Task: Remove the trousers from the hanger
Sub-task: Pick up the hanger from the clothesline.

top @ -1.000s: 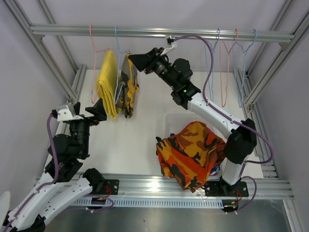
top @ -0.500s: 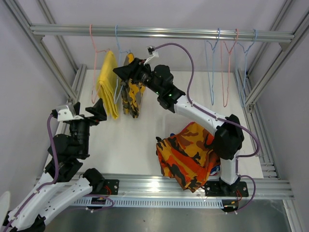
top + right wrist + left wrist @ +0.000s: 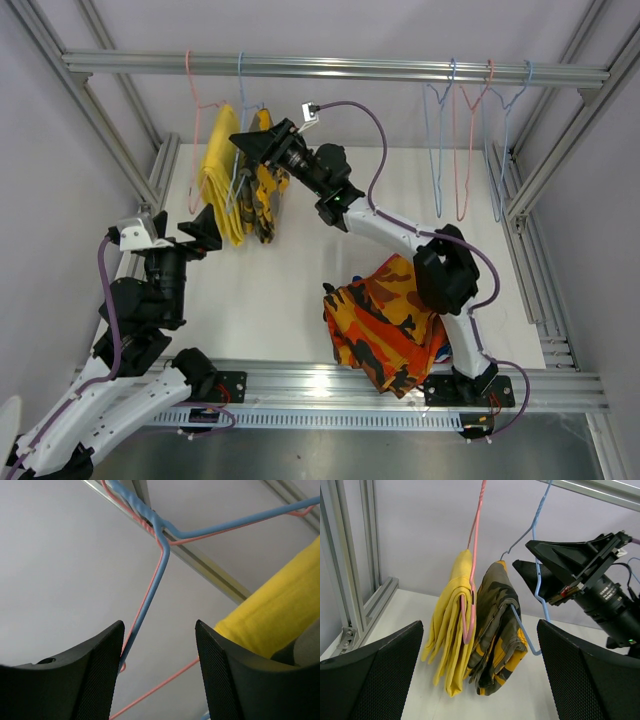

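Observation:
Two trousers hang at the back left. The plain yellow trousers [image 3: 218, 190] [image 3: 451, 630] are on a pink hanger [image 3: 472, 580]. The olive-yellow camouflage trousers [image 3: 266, 200] [image 3: 497, 630] are on a blue hanger [image 3: 240, 110] [image 3: 538, 575]. My right gripper [image 3: 243, 140] [image 3: 159, 630] is open, up by the blue hanger's neck. The blue wire [image 3: 150, 595] runs past its left finger [image 3: 95, 675], ungripped. My left gripper [image 3: 203, 228] [image 3: 480, 630] is wide open, low, facing both garments from a short distance. The orange camouflage trousers [image 3: 390, 320] lie heaped at the front right.
A clear bin [image 3: 352, 246] sits under the orange heap, with a bit of blue patterned cloth [image 3: 447, 351] at its edge. Three empty hangers [image 3: 462, 150] hang at the right end of the top rail [image 3: 330, 68]. Frame posts run down both sides.
My right arm has swung left along the rail from the middle to the blue hanger's neck, and its jaws have opened wider. The left arm has not moved.

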You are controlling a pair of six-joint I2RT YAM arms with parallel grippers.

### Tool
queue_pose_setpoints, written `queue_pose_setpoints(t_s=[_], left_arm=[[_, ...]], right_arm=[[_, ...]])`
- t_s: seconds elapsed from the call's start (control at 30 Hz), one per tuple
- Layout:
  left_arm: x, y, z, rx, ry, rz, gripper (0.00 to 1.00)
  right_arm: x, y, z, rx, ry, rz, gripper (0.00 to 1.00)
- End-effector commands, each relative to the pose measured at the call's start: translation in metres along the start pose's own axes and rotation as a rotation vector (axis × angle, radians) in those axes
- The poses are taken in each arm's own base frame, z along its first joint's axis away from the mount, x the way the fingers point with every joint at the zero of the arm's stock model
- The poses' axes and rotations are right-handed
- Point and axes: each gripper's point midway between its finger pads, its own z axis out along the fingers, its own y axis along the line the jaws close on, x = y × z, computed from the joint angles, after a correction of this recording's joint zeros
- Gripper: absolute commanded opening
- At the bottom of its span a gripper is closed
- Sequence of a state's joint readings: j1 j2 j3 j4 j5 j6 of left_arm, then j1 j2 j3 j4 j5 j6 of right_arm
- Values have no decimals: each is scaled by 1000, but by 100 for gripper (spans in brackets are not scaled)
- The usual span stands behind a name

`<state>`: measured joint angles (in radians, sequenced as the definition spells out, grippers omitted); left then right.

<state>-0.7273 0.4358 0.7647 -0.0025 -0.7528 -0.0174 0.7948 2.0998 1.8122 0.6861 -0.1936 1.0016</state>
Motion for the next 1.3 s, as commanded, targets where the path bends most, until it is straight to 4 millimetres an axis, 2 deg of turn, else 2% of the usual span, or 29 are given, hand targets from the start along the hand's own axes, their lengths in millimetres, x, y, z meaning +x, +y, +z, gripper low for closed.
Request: queue_pose_setpoints(t_s=[0.0,0.33,0.43,0.53,0.57,0.63,0.67,0.87,0.93,0.97,1.17,1.27], left_arm=[[-4,-2,-1,18,-17,-4,100],[-6,-2,-3,27,-23,-11,99],[-7,-2,-4,28,-26,-13,99],[-7,-2,-4,28,-26,-13,99],[-7,-1,-4,27,-27,-14,100],[-8,-2,-4,30,-28,-15,100],[-7,-2,-4,30,-27,-16,99],[-7,-2,-5,30,-27,-16,99],[-9,-1,-5,28,-32,-22,99],[-9,-1,-5,28,-33,-21,99],[-9,-1,-6,33,-34,-23,99],[-10,-1,-6,33,-36,-26,99]], right_arm=[[-17,38,7,-188,-53,104,62],[-23,62,14,-289,-61,149,58],[-25,69,16,-298,-60,151,54],[-24,71,16,-296,-59,154,43],[-25,72,16,-297,-58,164,35],[-25,73,16,-301,-56,174,29],[-24,73,16,-304,-54,177,22],[-23,81,17,-301,-41,155,0],[-24,83,18,-290,-35,134,0],[-27,92,17,-299,-37,117,0],[-20,109,18,-228,10,9,0],[-24,120,19,-185,32,-49,0]])
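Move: The blue hanger's near side wire stands between the right fingers, about 1 cm to the left of the hand and 3 cm above it. Its camouflage trousers hang some 4 cm ahead, 3 cm to the right and 10 cm below; the yellow trousers some 3 cm ahead, 5 cm to the left and equally low. From the left hand the wire lies roughly 16 cm ahead, 8 cm to the right and 4 cm higher. The right hand rises about 4 cm, pinches shut on the blue hanger's near wire, then sinks and edges forward-left. ##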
